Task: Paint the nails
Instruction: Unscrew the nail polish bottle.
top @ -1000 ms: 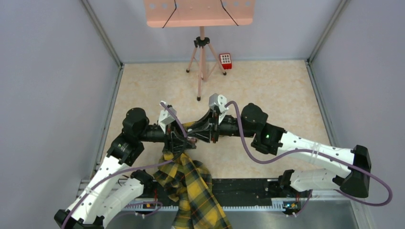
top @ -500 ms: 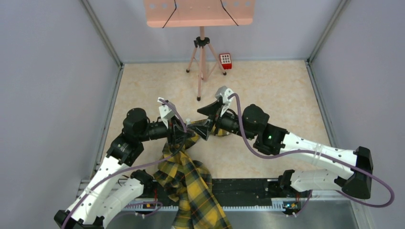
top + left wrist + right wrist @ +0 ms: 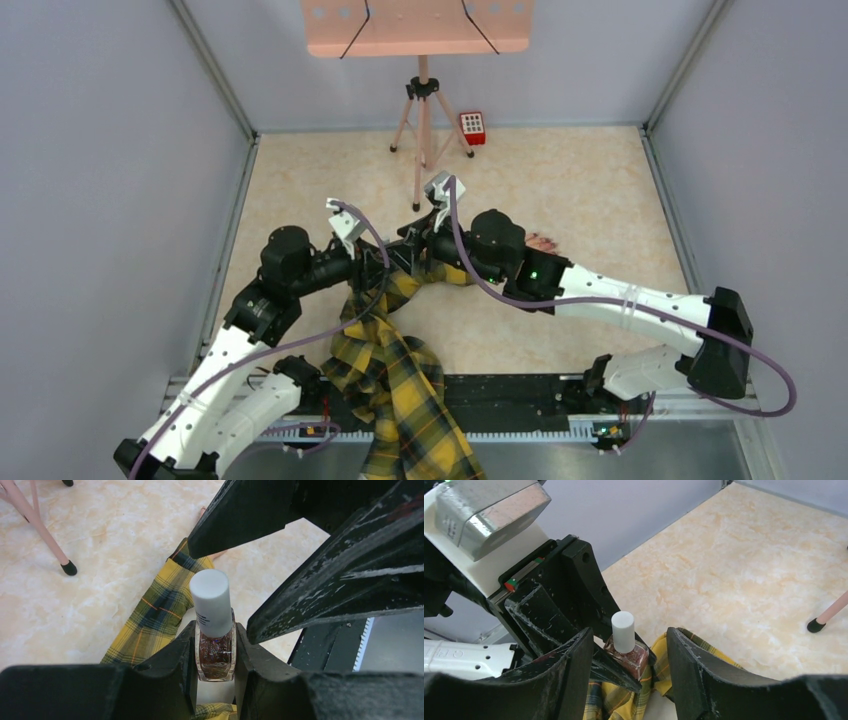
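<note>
My left gripper [image 3: 215,636] is shut on a small glass nail polish bottle [image 3: 215,655] full of dark red glitter polish, held upright with its white cap [image 3: 211,600] on. My right gripper [image 3: 629,636] is open, one finger on each side of the capped bottle [image 3: 626,656] and apart from it. In the top view the two grippers, left [image 3: 385,263] and right [image 3: 405,250], meet above the yellow-black plaid sleeve [image 3: 400,370]. The pale mannequin hand [image 3: 541,242] peeks out beyond the right arm. Its nails are too small to make out.
A pink tripod [image 3: 422,130] carrying a pink board [image 3: 415,25] stands at the back, with a small red keypad box [image 3: 472,127] beside it. Grey walls close in three sides. A black rail [image 3: 520,395] runs along the near edge.
The right gripper has opened, come down and moved toward the back, and now flanks the bottle's cap. The mannequin hand has come into sight behind the right arm. The left gripper keeps its hold, but has moved across and down.
</note>
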`<state>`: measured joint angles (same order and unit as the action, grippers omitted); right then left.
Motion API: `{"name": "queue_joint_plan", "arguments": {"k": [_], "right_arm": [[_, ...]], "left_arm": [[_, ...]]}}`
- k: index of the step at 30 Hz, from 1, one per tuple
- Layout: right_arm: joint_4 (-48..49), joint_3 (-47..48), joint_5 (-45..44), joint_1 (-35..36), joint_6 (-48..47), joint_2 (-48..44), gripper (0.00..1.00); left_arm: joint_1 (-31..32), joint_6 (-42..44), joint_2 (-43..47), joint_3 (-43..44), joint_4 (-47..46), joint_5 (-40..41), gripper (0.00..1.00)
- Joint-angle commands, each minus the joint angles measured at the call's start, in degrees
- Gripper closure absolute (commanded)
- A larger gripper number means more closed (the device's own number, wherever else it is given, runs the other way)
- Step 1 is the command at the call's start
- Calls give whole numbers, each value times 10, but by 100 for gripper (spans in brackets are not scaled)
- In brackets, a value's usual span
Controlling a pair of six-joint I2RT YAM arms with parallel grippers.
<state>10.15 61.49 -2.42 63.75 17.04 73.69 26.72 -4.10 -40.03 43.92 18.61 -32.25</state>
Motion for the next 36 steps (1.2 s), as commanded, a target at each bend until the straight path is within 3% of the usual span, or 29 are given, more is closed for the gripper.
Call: {"name": "queue_joint_plan", "arguments": {"k": [1, 22, 26, 31, 36], "right_arm": [[7, 38, -13, 9, 17, 13, 48], [4, 66, -5, 9, 24, 52, 61], [6, 65, -4, 10, 23, 55, 74], [3, 60, -3, 10, 13, 50, 100], [15, 35, 39, 9, -25, 14, 100]], "left_arm": [[-1, 9, -3, 20, -7, 14, 100], [-1, 10, -2, 21, -7, 12, 100], [-1, 11, -2, 20, -6, 11, 100], [-1, 11, 0, 21, -7, -14, 100], [-1, 0, 9, 16, -29, -104, 100]]}}
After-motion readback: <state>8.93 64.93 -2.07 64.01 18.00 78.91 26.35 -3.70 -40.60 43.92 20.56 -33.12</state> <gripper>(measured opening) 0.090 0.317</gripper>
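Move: The white cap of the nail polish bottle is the right hand's target, about 2 cm to its left, 1 cm ahead and 1 cm lower. The bottle body under the cap is roughly 2 cm left, 1 cm ahead and 4 cm below. The plaid sleeve lies some 7 cm to the right, 2 cm ahead and 25 cm below. From the left hand, which already grips the bottle body, the cap is about 3 cm above, level otherwise. The right fingers, half open at first, end up pinching the white cap from both sides. They straddle it as the hand eases about 2 cm left and 1.5 cm down with a little forward, narrowing slightly, then shut on it once the hand has all but stopped. The left hand keeps its grip on the bottle and sinks about 1 cm. ##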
